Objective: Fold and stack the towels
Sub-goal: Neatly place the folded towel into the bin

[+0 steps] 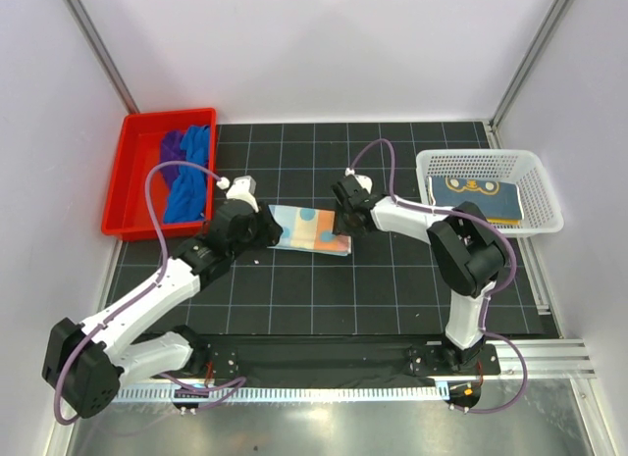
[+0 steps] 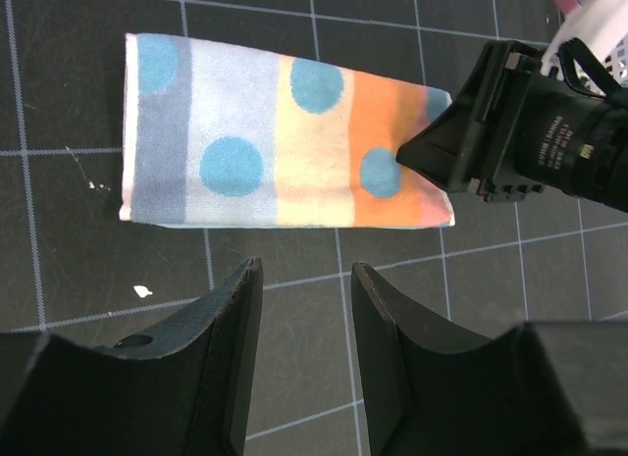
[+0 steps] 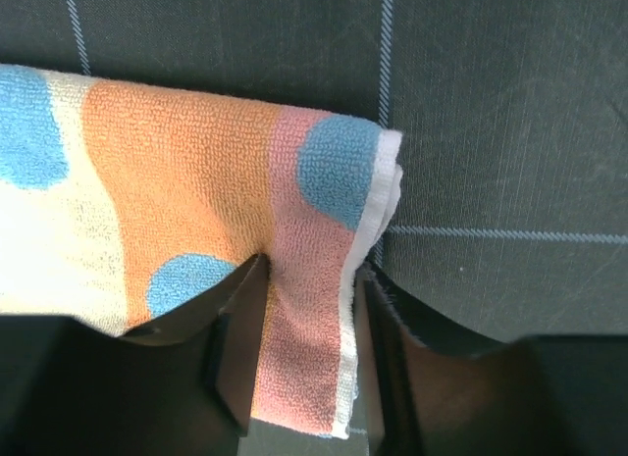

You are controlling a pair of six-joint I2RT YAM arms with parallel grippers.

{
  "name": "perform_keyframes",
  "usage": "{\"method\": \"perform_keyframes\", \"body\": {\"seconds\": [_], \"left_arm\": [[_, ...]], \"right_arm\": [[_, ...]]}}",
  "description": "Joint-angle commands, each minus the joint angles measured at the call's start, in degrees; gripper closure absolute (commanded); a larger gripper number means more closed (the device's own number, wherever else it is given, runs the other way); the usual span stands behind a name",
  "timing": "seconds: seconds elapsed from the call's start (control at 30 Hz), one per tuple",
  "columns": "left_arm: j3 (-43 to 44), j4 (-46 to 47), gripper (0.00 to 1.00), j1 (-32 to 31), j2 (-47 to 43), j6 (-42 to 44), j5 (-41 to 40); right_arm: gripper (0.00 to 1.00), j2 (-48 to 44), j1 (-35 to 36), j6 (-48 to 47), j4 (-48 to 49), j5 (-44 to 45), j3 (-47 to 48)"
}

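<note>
A folded patterned towel point(image 1: 309, 230), striped pale, yellow, orange and pink with blue dots, lies flat on the black grid mat. My right gripper point(image 1: 343, 221) is at its right end. In the right wrist view the fingers point(image 3: 240, 319) press both sides of the towel's pink end strip point(image 3: 304, 309). My left gripper point(image 2: 306, 279) hovers open and empty just off the towel's point(image 2: 265, 147) long edge, with bare mat between its fingers. A blue towel point(image 1: 191, 181) and a purple towel point(image 1: 172, 147) lie bunched in the red tray.
The red tray point(image 1: 123, 196) stands at the back left. At the right, a white mesh basket point(image 1: 545, 216) holds a folded dark blue and yellow cloth point(image 1: 478, 196). White walls close the space on three sides.
</note>
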Motion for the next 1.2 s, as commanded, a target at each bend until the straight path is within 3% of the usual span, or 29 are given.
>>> {"method": "perform_keyframes", "body": {"seconds": [0.0,0.47,0.63,1.0,1.17], "left_arm": [[-0.1,0.3,0.55,-0.3,-2.1,0.2,1.9],[0.7,-5.9,0.59,-0.7,-16.0,-0.7,11.5],[3.2,-12.4,0.58,-0.7,-19.3,1.7,10.9],[3.9,-20.5,0.60,-0.7,-25.4,5.3,14.3],[6.8,-28.8,0.59,-0.7,-28.6,9.2,11.0]], "right_arm": [[0.57,2.8,1.4,-1.0,-3.2,3.7,2.8],[0.94,4.0,2.9,-10.9,-12.7,13.4,7.4],[0.98,-0.3,2.8,-14.4,-15.8,19.4,9.0],[0.99,-2.6,2.3,-22.6,-34.5,31.5,22.1],[0.99,-4.1,-2.5,-26.2,-35.5,34.4,23.4]]}}
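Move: The right gripper stands half open just over the table, straddling the right end of the folded dotted towel, whose middle is roughly 7 cm to its left and barely below. The white bin is centred about 29 cm to the right gripper's right and 8 cm farther forward, with the blue-grey towel in it some 26 cm right and 7 cm forward. From the left gripper, the dotted towel lies about 7 cm ahead, 6 cm right and 14 cm lower. Close the right fingers to pinch the dotted towel's right end, then draw it right, nearly level at first and then climbing, about 10 cm right and 11 cm up towards the white bin, rolling the wrist nearly 40 degrees so the fingertips swing rightward. Meanwhile, back the left gripper away from the towel, some 10 cm back and 7 cm up, fingers staying part open. ##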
